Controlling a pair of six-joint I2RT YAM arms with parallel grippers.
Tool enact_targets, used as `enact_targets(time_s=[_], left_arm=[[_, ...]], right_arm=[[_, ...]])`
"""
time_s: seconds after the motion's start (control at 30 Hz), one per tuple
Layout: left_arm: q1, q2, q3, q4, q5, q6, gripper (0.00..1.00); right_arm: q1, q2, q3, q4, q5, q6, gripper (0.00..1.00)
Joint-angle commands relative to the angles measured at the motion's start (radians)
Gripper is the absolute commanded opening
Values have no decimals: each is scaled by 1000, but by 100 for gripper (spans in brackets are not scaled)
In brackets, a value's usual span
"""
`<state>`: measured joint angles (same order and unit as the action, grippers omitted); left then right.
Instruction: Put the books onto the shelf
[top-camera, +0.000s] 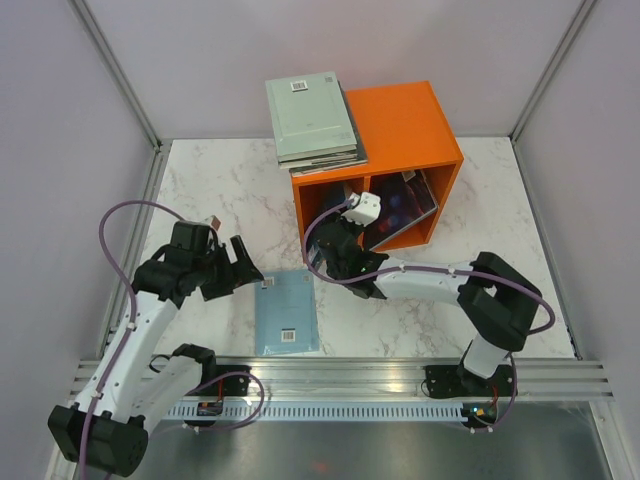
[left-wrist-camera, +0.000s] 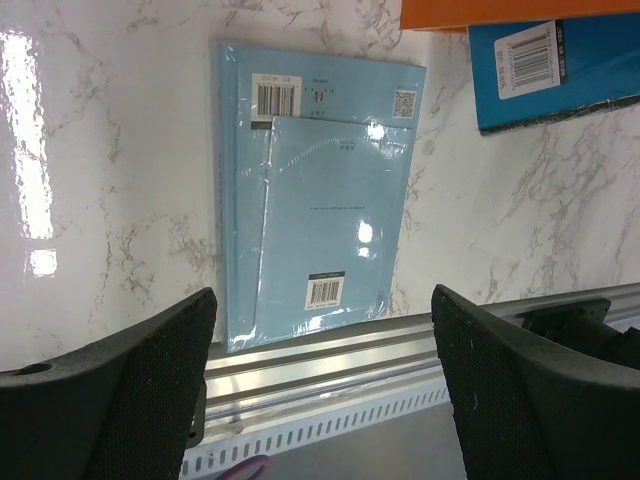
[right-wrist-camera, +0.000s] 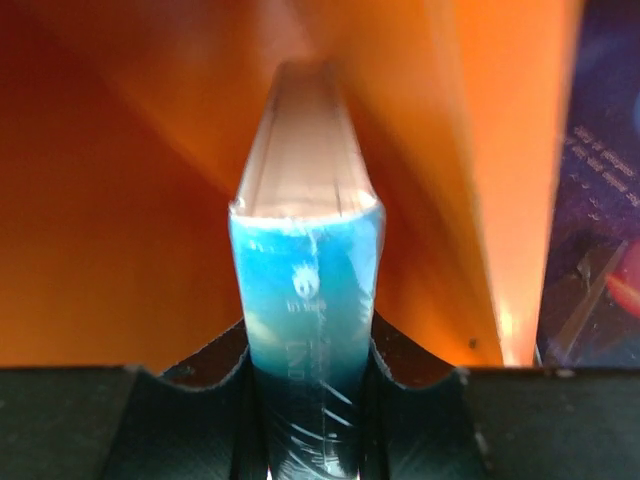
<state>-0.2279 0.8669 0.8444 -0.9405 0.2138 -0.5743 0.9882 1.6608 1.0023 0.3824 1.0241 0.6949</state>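
The orange shelf (top-camera: 400, 125) stands at the back with its two cubbies facing me. A stack of grey-green books (top-camera: 312, 115) lies on its roof, and a dark space-like book (top-camera: 415, 195) leans in the right cubby. My right gripper (top-camera: 335, 247) is at the mouth of the left cubby. In the right wrist view it (right-wrist-camera: 308, 385) is shut on the spine of a teal book (right-wrist-camera: 310, 290), with orange shelf walls (right-wrist-camera: 120, 200) around it. Two light blue books (left-wrist-camera: 320, 220) lie stacked on the table. My left gripper (left-wrist-camera: 322, 300) hangs open above their back left corner.
A metal rail (top-camera: 340, 375) runs along the table's near edge, just below the light blue books (top-camera: 287, 312). The teal book (left-wrist-camera: 560, 65) sticks out from under the shelf's front edge (left-wrist-camera: 480, 12). Grey walls with metal posts enclose the marble table (top-camera: 210, 190).
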Motion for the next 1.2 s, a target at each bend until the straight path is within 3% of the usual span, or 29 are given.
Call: enact_targets(time_s=[0.0, 0.27, 0.53, 0.57, 0.7, 0.87, 1.07, 1.17], left_arm=[[-4, -29, 7, 12, -10, 37, 90], [-4, -57, 7, 12, -19, 31, 91], [-4, -63, 5, 14, -31, 25, 91], [-2, -65, 5, 12, -33, 24, 91], [-2, -72, 5, 14, -44, 19, 91], [-2, -89, 5, 12, -54, 11, 91], [-2, -108, 5, 12, -63, 5, 91], [-2, -117, 4, 12, -68, 2, 91]], right_arm=[[-22, 56, 10, 228, 201, 77, 0], [-23, 201, 19, 222, 257, 189, 0], [-22, 243, 35, 11, 67, 336, 1], [-23, 235, 30, -16, 21, 360, 3], [-20, 189, 9, -105, -97, 368, 31], [1, 148, -39, -163, -160, 396, 38], [53, 116, -83, -220, -206, 429, 58], [78, 126, -96, -227, -217, 462, 58]])
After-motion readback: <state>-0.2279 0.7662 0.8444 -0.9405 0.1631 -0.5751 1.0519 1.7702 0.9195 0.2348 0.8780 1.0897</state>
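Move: The right hand holds the blue book by its spine at the mouth of the shelf's left compartment, whose middle lies roughly 8 cm ahead, 3 cm left and 5 cm lower. The divider is about 4 cm right and 8 cm ahead. The purple book in the right compartment sits some 12 cm right and 7 cm ahead; the light blue books lie about 19 cm back, 15 cm left, well below. From the left hand, the left compartment is roughly 24 cm ahead and 21 cm right. Still gripping the blue book, the right hand eases it about 2 cm farther into the left compartment, sinking and edging left a little, while the wrist turns some 10 degrees clockwise and back and rolls its left side up about 10 degrees. Then the fingers open clearly wider to let the book go, and the hand drops and draws back out of the mouth, down about 8 cm and back about 6 cm, with the fingers tipping downward. ##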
